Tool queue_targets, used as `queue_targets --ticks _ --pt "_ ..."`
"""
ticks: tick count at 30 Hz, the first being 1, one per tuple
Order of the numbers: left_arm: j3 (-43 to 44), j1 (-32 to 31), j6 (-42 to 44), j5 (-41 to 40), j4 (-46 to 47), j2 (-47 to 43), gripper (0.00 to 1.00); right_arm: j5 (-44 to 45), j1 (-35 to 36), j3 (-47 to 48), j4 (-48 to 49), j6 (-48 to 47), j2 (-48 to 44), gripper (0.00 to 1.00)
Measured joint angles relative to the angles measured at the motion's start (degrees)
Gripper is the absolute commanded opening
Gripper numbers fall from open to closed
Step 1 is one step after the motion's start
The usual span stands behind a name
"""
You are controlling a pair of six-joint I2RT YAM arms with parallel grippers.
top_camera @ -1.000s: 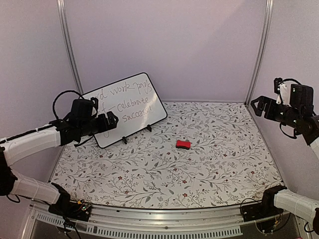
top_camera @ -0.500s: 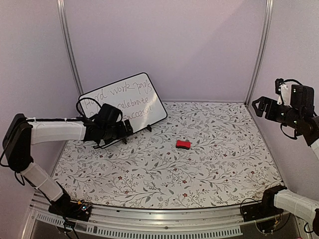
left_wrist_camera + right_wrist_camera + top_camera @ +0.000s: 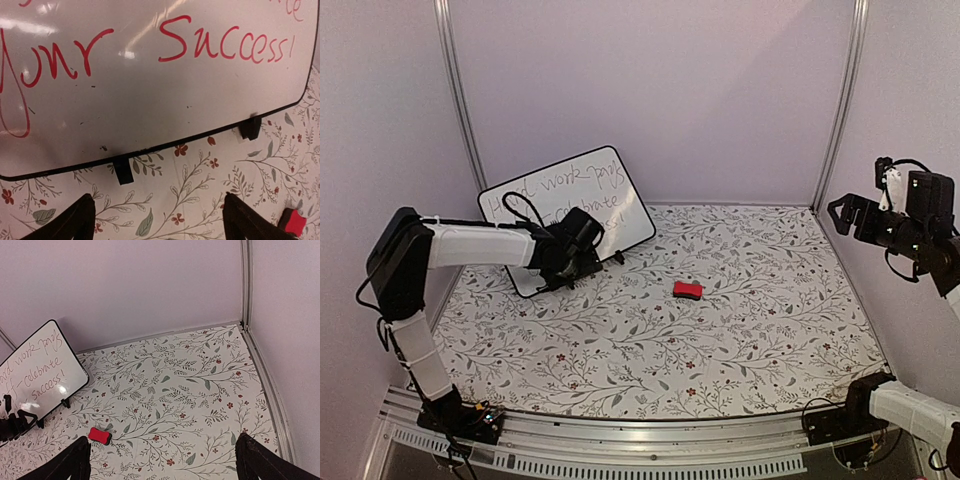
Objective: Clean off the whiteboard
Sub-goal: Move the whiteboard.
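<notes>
The whiteboard (image 3: 620,190) leans on its two black feet at the back left, with red handwriting across it. Up close, the whiteboard (image 3: 150,90) shows "your Success!" above its black lower rim and both feet (image 3: 122,171). My left gripper (image 3: 588,247) hangs low in front of the board's bottom edge, open, its fingertips (image 3: 75,220) wide apart over the floral cloth with nothing between them. A small red eraser (image 3: 687,290) lies right of the board, apart from both grippers. My right gripper (image 3: 840,212) is raised at the far right, open and empty; its view shows the whiteboard (image 3: 42,370) and eraser (image 3: 99,435).
A floral table cover (image 3: 740,330) spreads under everything. Pale walls close the back and sides, with metal posts (image 3: 458,90) at the back corners. A metal rail (image 3: 640,455) runs along the near edge by the arm bases.
My left arm has swung right and forward, from the board's left edge to its lower middle, and its jaws have narrowed slightly. The right arm has barely moved.
</notes>
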Motion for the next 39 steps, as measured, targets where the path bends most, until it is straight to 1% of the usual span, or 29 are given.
queue_targets --ticks 3,5,7,8,11,16,19,21,30,39 --pt "1.44 -0.52 -2.43 -1.75 -2.82 2.14 0.79 0.0 0.0 0.0 0.0 0.0 -0.33 0.99" --pt "1.51 -0.74 -3.87 -2.62 -4.26 2.89 0.77 0.0 0.0 0.0 0.0 0.0 -0.55 0.99" --pt "1.51 -0.85 -5.01 -3.13 -5.29 3.23 0.72 0.0 0.0 0.0 0.02 -0.02 -0.63 0.99" --pt "1.51 -0.9 -5.55 -3.48 -5.64 3.34 0.72 0.0 0.0 0.0 0.0 -0.02 -0.63 0.99" --pt "1.88 -0.96 -6.54 -4.33 -6.19 4.07 0.72 -0.57 0.0 0.0 0.0 -0.02 -0.63 0.99" --pt "3.39 -0.98 -7.48 -6.1 -6.69 6.97 0.62 -1.53 0.0 0.0 0.02 -0.02 -0.76 0.99" --pt "4.02 -0.98 -7.82 -7.15 -6.93 8.24 0.6 -2.43 0.0 -0.02 0.04 -0.04 -1.11 0.99" --pt "4.37 -0.98 -8.0 -7.91 -6.99 8.7 0.56 -2.82 0.0 -0.02 0.04 -0.04 -1.42 0.99" --pt "5.97 -0.92 -8.2 -9.94 -6.99 11.34 0.53 -4.46 0.0 -0.02 0.07 -0.04 -1.77 0.99" --pt "5.97 -0.76 -8.26 -11.52 -6.56 12.15 0.45 -6.99 0.0 -0.39 0.9 -0.07 -2.14 0.99"
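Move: The whiteboard's left foot, at its lower edge, is about 4 cm ahead of the left hand, 2 cm to its left and 6 cm below. The right foot stands roughly 12 cm ahead and 11 cm right at that same low height; the board's middle leans some 14 cm ahead and 4 cm above; the red eraser lies about 25 cm right and 2 cm ahead. From the right hand the left foot is some 63 cm left, 14 cm ahead and 30 cm below. Downward about 5 cm, and some 2 cm to the left, the left hand sinks in on the whiteboard's left foot, turning about 10 degrees counter-clockwise and rolling its left side up as much. Its fingers narrow from nearly wide open to about half, lining up on either side of the foot but not yet gripping it. The open right hand drifts about 2 cm left. ##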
